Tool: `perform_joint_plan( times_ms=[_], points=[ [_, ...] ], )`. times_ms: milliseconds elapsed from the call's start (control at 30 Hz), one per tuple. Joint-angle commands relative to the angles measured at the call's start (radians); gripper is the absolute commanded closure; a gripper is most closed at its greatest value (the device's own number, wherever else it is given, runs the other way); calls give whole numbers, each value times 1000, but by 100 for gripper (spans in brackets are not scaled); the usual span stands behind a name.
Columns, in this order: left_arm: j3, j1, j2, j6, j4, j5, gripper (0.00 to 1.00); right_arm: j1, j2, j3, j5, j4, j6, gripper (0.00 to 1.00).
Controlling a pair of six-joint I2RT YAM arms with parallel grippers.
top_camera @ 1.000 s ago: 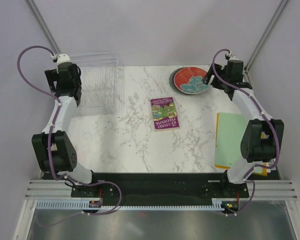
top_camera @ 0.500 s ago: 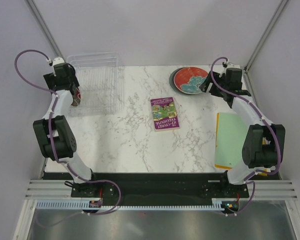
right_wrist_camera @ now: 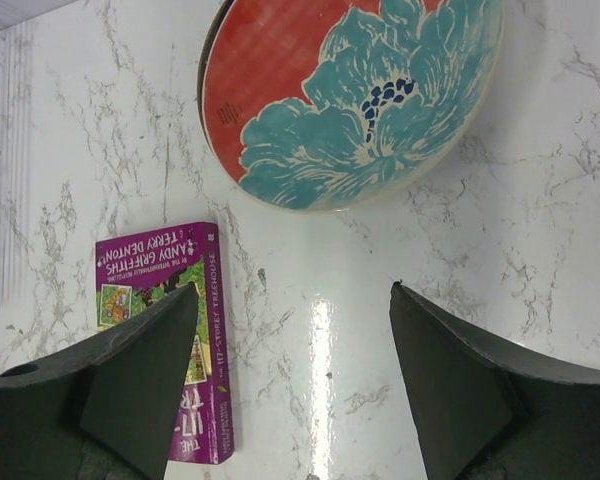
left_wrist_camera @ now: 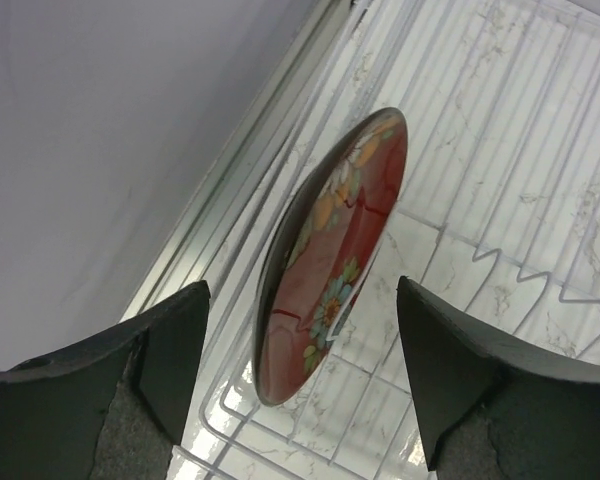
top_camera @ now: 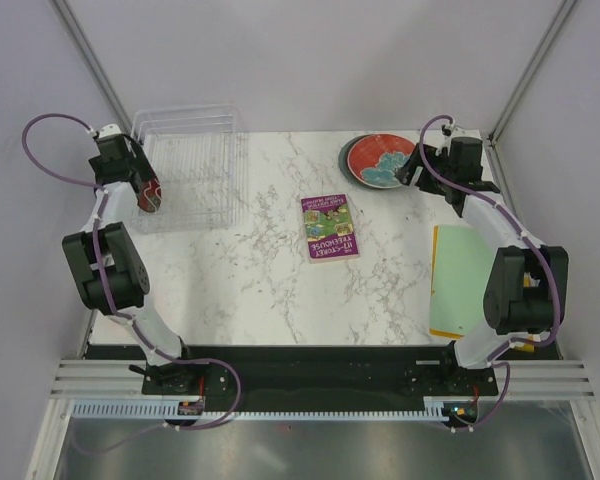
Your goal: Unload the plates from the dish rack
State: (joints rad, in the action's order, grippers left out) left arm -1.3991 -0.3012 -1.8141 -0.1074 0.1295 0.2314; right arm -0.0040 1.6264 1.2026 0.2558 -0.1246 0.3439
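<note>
A red plate with a floral centre [left_wrist_camera: 330,260] stands on edge at the left end of the clear dish rack [top_camera: 195,160]. My left gripper [top_camera: 140,185] hangs over it. In the left wrist view the plate sits between my fingers with a gap on each side, and the left gripper [left_wrist_camera: 300,300] is open. At the back right a red plate with a teal flower [top_camera: 380,160] lies flat on the table on top of a darker plate. My right gripper [top_camera: 415,172] hovers just beside that stack, open and holding nothing [right_wrist_camera: 295,300].
A purple book [top_camera: 330,227] lies in the middle of the marble table, also seen in the right wrist view [right_wrist_camera: 165,330]. A green folder [top_camera: 460,280] lies at the right edge. The left wall stands close to the rack [left_wrist_camera: 500,200].
My left arm has moved down at the rack's left end, astride the standing plate, and its jaws have narrowed a little. The right gripper shifted slightly beside the plate stack.
</note>
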Motion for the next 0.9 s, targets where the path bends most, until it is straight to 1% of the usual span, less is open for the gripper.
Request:
perform_joint_plan(
  times_ms=[0, 33, 133, 233, 300, 333, 367, 400, 433, 467, 500, 533, 633, 667, 767, 867],
  points=[
    [28, 2, -5, -29, -65, -72, 20, -4, 21, -5, 25, 45, 0, 16],
    [26, 2, -11, -29, -68, -72, 20, -4, 21, -3, 26, 45, 0, 16],
    [15, 2, -33, -20, -64, -89, 30, -4, 29, -3, 36, 46, 0, 16],
    [15, 2, -57, -31, -64, -70, 30, -4, 29, -5, 42, 46, 1, 16],
    [15, 2, -77, -35, -68, -52, 38, -4, 35, -3, 46, 48, 1, 16],
    [18, 2, -82, -38, -73, -46, 51, -4, 36, -5, 48, 48, 1, 16],
    [18, 2, -86, -38, -73, -41, 60, -4, 41, -3, 49, 51, 0, 17],
    [25, 2, -85, -40, -77, -38, 65, -4, 44, -5, 54, 49, 1, 17],
    [35, 4, -80, -41, -94, -40, 68, -4, 44, -5, 56, 49, 1, 18],
    [44, 2, -76, -40, -106, -52, 74, -4, 47, -5, 57, 52, 1, 18],
    [48, 2, -74, -41, -113, -56, 75, -4, 50, -5, 59, 54, 3, 18],
    [45, 2, -74, -40, -113, -66, 84, -4, 52, -5, 63, 54, 3, 18],
    [63, 2, -48, -44, -163, -96, 92, -4, 59, -5, 72, 54, 6, 18],
    [64, 2, -44, -43, -165, -104, 98, -2, 61, -5, 72, 56, 7, 18],
    [61, 5, -22, -41, -171, -100, 98, -4, 61, -5, 76, 54, 7, 18],
    [52, 27, -1, 6, -172, -46, 98, -2, 59, -3, 77, 54, 7, 18]
  ],
)
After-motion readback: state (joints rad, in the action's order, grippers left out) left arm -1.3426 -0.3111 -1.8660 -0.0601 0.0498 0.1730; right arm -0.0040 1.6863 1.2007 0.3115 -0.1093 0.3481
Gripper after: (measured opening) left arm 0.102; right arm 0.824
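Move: The last plate, brown with a flowered face, stands on edge in the left end of the dish rack. Its middle is about 7 cm ahead of the left hand, 1 cm to its right and 6 cm below. The rack's middle lies roughly 9 cm ahead, 12 cm to the right and 11 cm below that hand. From the right hand the plate is some 72 cm to the left, 8 cm ahead and about 6 cm below. The left fingers straddle the standing plate's near rim and pinch it between their tips, going from wide open to nearly shut. The hand first sinks about 4 cm onto the plate, swaying a centimetre right and back, then stays put while the grip finishes closing. Meanwhile the right hand, open and empty, eases some 2 cm down beside the unloaded plates. ##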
